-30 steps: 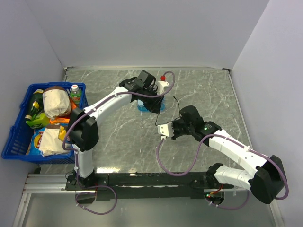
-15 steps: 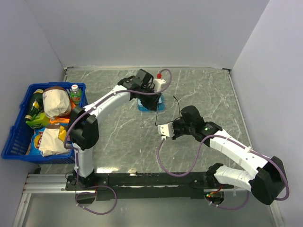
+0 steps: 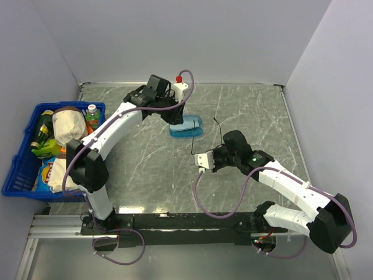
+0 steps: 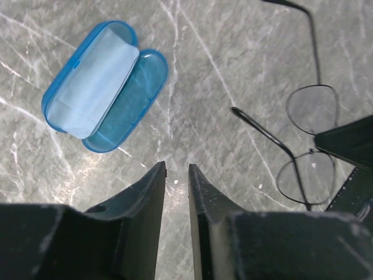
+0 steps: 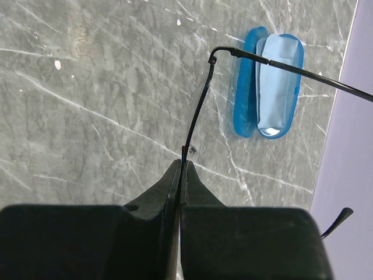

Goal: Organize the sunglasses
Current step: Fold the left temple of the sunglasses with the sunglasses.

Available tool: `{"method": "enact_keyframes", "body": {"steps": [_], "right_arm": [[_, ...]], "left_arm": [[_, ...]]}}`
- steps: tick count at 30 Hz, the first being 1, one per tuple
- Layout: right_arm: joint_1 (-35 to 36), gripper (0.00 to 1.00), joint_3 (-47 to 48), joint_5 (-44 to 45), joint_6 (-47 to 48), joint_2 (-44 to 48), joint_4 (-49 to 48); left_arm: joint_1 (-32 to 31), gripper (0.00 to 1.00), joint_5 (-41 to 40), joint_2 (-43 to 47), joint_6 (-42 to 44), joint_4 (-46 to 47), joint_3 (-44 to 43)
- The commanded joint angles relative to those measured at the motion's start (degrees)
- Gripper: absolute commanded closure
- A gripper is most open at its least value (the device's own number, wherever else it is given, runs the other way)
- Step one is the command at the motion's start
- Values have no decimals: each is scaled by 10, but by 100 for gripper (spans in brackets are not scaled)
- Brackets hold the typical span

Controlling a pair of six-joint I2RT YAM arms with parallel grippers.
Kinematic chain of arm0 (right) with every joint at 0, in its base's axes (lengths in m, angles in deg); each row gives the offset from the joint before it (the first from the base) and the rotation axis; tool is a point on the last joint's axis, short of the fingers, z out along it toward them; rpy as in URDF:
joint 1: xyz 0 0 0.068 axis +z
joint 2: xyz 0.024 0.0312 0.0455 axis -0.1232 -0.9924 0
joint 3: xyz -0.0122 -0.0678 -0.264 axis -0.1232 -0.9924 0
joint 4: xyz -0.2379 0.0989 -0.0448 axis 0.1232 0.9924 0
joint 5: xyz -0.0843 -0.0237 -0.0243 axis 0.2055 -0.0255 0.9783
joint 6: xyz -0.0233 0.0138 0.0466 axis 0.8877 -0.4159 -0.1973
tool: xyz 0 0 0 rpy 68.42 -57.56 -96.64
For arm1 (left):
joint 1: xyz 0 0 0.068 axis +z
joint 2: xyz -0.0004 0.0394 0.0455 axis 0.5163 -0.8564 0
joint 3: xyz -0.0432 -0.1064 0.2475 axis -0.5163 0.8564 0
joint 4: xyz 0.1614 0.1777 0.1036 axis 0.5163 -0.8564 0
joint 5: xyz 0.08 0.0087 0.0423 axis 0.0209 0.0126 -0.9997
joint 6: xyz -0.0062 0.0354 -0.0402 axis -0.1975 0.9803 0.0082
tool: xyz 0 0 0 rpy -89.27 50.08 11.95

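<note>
The sunglasses (image 5: pixel 201 105), a thin black wire pair, hang above the table with my right gripper (image 5: pixel 182 166) shut on the frame; both lenses show in the left wrist view (image 4: pixel 309 140). The blue translucent case (image 3: pixel 186 126) lies open on the marble table, a light-blue cloth (image 4: pixel 96 81) lying in one half. My left gripper (image 4: pixel 176 169) hovers above the table near the case, its fingers a narrow gap apart and holding nothing. In the top view the left gripper (image 3: pixel 176 116) sits just behind the case, and the right gripper (image 3: pixel 220 146) is to the case's front right.
A blue basket (image 3: pixel 17 169) with bottles and snack bags stands at the table's left edge. Grey walls close in the back and both sides of the table.
My left arm has pulled back and to the left, off the case, which now shows fully open. The right arm and the sunglasses have stayed put.
</note>
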Motion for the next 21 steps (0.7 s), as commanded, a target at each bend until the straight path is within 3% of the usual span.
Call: {"method": "enact_keyframes", "body": {"steps": [1, 12, 21], "right_arm": [[3, 100, 0, -14, 6, 3, -13], [4, 100, -6, -13, 9, 5, -13], [5, 100, -7, -17, 9, 1, -14]], "left_arm": [[-2, 73, 59, 33, 10, -7, -27], [-11, 79, 94, 32, 15, -4, -4], [-37, 93, 101, 27, 34, -13, -3]]}}
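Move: The sunglasses' left temple, its middle about 7 cm to the left hand's right, 4 cm back and 6 cm lower, points forward. The case with the cloth lies on the table some 12 cm ahead, 5 cm right and 18 cm down. The right temple stands roughly 11 cm right of the left one and 2 cm farther out. From the right hand, which holds the frame at the bridge, the left temple is about 6 cm ahead and 6 cm left. Left hand shuts its fingers most of the way, swinging about 4 cm back and right towards the left temple. ##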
